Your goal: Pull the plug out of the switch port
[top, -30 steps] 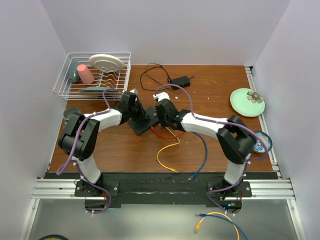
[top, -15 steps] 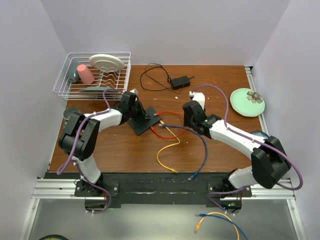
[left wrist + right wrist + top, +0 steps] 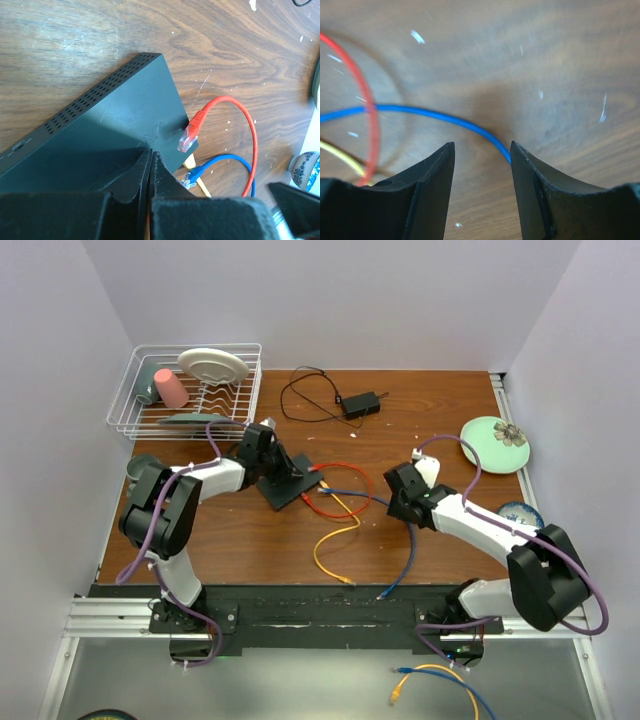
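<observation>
The flat black switch box (image 3: 292, 483) lies on the wooden table (image 3: 420, 430), left of centre. My left gripper (image 3: 273, 463) is shut, and its closed tips (image 3: 150, 152) rest on the box's top (image 3: 110, 125). The switch port row sits on the box's right edge, hidden from both views. A red plug (image 3: 191, 132) and a blue plug (image 3: 193, 174) lie by that edge with their clear tips showing. A yellow piece (image 3: 192, 162) pokes out between them. My right gripper (image 3: 400, 496) is open and holds nothing. It hangs low over the blue cable (image 3: 420, 111), well right of the box.
Red (image 3: 345, 472), blue (image 3: 408, 540) and yellow (image 3: 330, 545) cables loop across the table's middle. A wire dish rack (image 3: 185, 390) stands at the back left. A small black adapter (image 3: 360, 402) with a thin cord lies behind. A green plate (image 3: 495, 443) and a patterned bowl (image 3: 524, 523) sit at the right.
My right arm has drawn back from the box's right edge to the right and toward the front, with its jaws wider apart. The left gripper stayed shut on the box.
</observation>
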Controlling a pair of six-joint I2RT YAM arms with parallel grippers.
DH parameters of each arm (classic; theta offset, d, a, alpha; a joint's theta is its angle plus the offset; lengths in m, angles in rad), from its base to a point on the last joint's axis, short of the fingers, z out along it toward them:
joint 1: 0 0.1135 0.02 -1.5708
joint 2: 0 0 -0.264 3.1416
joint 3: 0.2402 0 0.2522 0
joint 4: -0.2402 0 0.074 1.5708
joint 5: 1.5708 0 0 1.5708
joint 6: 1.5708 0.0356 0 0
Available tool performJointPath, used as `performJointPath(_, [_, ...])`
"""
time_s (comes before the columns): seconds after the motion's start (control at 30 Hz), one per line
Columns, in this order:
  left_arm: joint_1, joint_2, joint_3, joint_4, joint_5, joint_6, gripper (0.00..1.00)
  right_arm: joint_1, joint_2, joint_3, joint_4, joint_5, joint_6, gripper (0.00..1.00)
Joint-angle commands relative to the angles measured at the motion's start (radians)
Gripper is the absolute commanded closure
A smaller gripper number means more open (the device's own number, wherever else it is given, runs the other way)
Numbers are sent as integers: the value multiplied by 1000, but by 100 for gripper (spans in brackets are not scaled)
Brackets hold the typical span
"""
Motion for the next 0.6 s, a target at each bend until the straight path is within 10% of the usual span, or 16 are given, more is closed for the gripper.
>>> performJointPath(0.0, [8,21,-12,18,22,-13,100,-4,-3,-83,-44,-53,121,48])
performJointPath(0.27, [8,24,-12,18,27,-16,100,-5,15,-117,-60,-50,155,51])
performJointPath(0.5, [13,21,-10,15,27,-16,100,-10,51,-119,-36,-70,160,100])
performJointPath(0.57, [14,22,-12,12,27,-16,100,-8,31,-111,-57,-50,163,100])
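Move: The blue cable, its plug already out of the switch, has its next gripping spot about 4 cm back and 2 cm right of the right hand, 5 cm below. The red cable's loop centres some 14 cm left and 5 cm ahead, the yellow cable about 12 cm left and 2 cm back, and the switch roughly 26 cm left and 7 cm ahead, all near the tabletop. From the left hand, that blue spot lies about 13 cm back, 26 cm right and 3 cm lower. With its fingers half open, the right hand sinks about 4.5 cm while drawing back about as far and slightly right onto the blue cable's bend, the fingers tipping some 10 degrees steeper. It stops low over the table and shuts its fingers, pinching the blue cable between the tips, while the left hand stays put with shut fingertips still resting on the switch's top. ##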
